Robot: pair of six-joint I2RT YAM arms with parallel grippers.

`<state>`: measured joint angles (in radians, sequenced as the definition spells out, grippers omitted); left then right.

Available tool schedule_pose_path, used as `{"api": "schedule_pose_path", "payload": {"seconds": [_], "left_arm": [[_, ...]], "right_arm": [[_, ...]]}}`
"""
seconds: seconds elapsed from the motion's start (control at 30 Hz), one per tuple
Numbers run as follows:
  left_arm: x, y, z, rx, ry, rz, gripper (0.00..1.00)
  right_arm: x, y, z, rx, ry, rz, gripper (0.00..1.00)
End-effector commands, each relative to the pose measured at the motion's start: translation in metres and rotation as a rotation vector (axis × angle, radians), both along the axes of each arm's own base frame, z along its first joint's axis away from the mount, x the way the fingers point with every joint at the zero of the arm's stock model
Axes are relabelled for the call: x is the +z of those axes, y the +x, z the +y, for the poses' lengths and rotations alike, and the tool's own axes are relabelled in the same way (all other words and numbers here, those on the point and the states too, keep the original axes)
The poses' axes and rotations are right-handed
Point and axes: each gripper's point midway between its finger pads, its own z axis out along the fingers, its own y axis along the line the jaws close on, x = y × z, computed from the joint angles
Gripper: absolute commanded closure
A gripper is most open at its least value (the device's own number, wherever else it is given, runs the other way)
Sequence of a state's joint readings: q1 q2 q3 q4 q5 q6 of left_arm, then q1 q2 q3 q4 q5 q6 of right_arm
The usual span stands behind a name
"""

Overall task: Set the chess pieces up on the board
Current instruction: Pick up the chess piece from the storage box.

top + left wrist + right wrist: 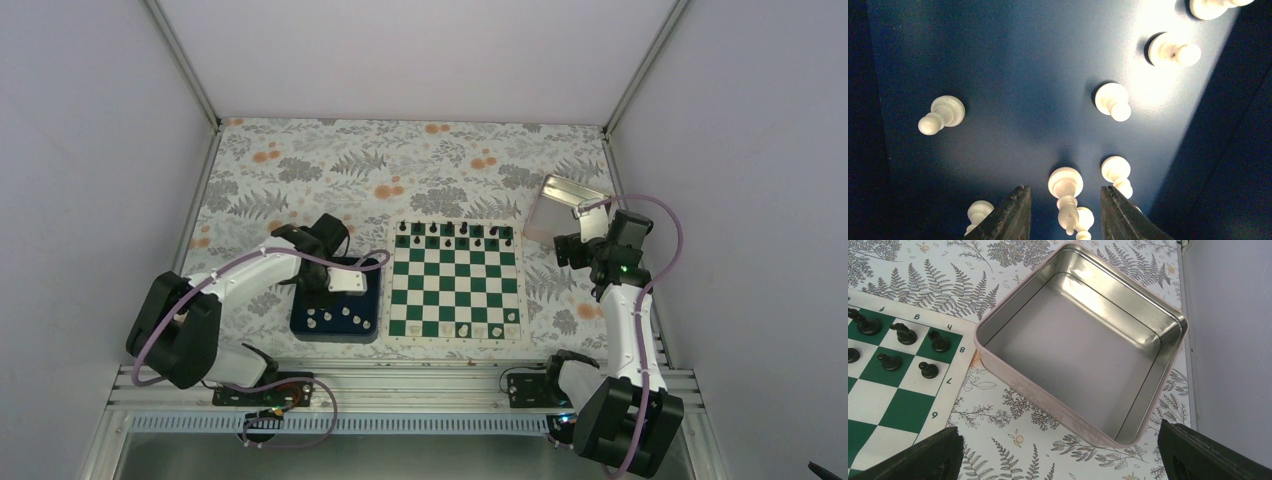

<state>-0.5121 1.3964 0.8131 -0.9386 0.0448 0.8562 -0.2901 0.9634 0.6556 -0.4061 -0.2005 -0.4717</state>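
Note:
The green and white board [452, 290] lies mid-table, with a few white chess pieces [480, 329] on its near right squares. More white chess pieces [345, 313] lie in the navy tray [300, 327]. My left gripper [340, 290] hangs low over that tray. In the left wrist view the left gripper [1064, 188] is open, its jaws on either side of an upright white piece [1066, 183] with a gap on each side. Other white pieces [1113, 100] lie scattered on the tray floor [1013, 75]. My right gripper [1059, 429] stands wide open and holds nothing.
Black pieces [455, 232] fill the board's far rows, and some of these black pieces [903, 334] show in the right wrist view. An empty metal tin [1048, 405] sits right of the board, the same tin [570, 198] by the right arm. Enclosure walls close both sides.

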Motion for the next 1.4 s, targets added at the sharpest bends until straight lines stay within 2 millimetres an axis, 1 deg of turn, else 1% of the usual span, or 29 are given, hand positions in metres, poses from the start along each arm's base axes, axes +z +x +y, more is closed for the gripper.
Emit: {"api": "schedule_pose_path", "payload": {"seconds": [0.0, 0.2, 0.5, 0.53, 0.73, 0.87, 1.0, 1.07, 1.13, 1.17, 1.23, 1.3, 1.37], "left_arm": [[-0.004, 0.0, -0.001, 0.003, -0.008, 0.009, 0.64], [-0.014, 0.001, 0.006, 0.01, 0.027, 0.013, 0.64], [-0.017, 0.001, 0.013, 0.018, 0.047, 0.013, 0.65], [-0.017, 0.001, 0.012, 0.02, 0.045, 0.016, 0.66], [-0.02, -0.002, 0.011, 0.02, 0.034, 0.031, 0.85], [-0.012, 0.002, 0.007, 0.019, 0.017, 0.018, 0.92], [0.005, 0.009, 0.004, 0.024, 0.007, -0.009, 0.94], [0.022, 0.015, -0.002, 0.028, -0.008, -0.036, 0.94], [0.044, 0.022, -0.014, 0.013, -0.032, -0.076, 0.94], [0.06, 0.028, -0.025, 0.0, -0.052, -0.109, 0.94], [0.083, 0.031, -0.046, -0.031, -0.074, -0.144, 0.94], [0.103, 0.032, -0.072, -0.071, -0.109, -0.174, 0.94], [0.117, 0.028, -0.102, -0.126, -0.148, -0.188, 0.94]], "right_arm": [[0.005, 0.001, -0.002, 0.006, -0.006, -0.011, 0.0], [0.006, 0.001, -0.002, 0.006, -0.007, -0.015, 0.0], [0.007, 0.001, -0.001, 0.009, -0.006, -0.017, 0.0], [0.007, 0.001, -0.001, 0.009, -0.006, -0.018, 0.0], [0.009, 0.001, -0.001, 0.01, -0.007, -0.023, 0.0], [0.008, 0.0, 0.0, 0.012, -0.006, -0.022, 0.0], [0.008, 0.0, 0.0, 0.011, -0.006, -0.023, 0.0], [0.009, 0.001, 0.0, 0.012, -0.005, -0.024, 0.0], [0.008, 0.001, 0.0, 0.012, -0.005, -0.022, 0.0], [0.008, 0.001, 0.0, 0.013, -0.004, -0.023, 0.0], [0.008, 0.001, 0.0, 0.012, -0.004, -0.023, 0.0], [0.008, 0.001, 0.0, 0.013, -0.004, -0.022, 0.0], [0.008, 0.001, 0.0, 0.013, -0.003, -0.022, 0.0]]}}
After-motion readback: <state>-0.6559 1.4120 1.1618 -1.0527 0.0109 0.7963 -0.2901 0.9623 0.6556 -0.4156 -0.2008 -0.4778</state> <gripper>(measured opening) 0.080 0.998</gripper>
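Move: The white chess piece with the small knob on top stands in the storage box just under the left hand, level front to back, about 1 cm to its left and 3 cm down. Around it, counted from the hand and equally low: a near pawn 2 cm back, straight in line; a right pawn 2 cm back and 3 cm right; a far pawn 5 cm ahead and 2 cm right. From the right hand, the knobbed piece lies roughly 53 cm left, 11 cm back and 14 cm down. The left hand, fingers pointing down and part open around the knobbed white piece, eases nearly 2 cm down and about 1 cm left, stops there and shuts its fingers, pinching the piece. It then lifts straight up at first and soon faster, climbing about 11 cm in all while swinging some 7 cm right and 4 cm forward, out over the box's far right part towards the chessboard, fingertips tipping forward some 10 degrees with the grip kept shut. ##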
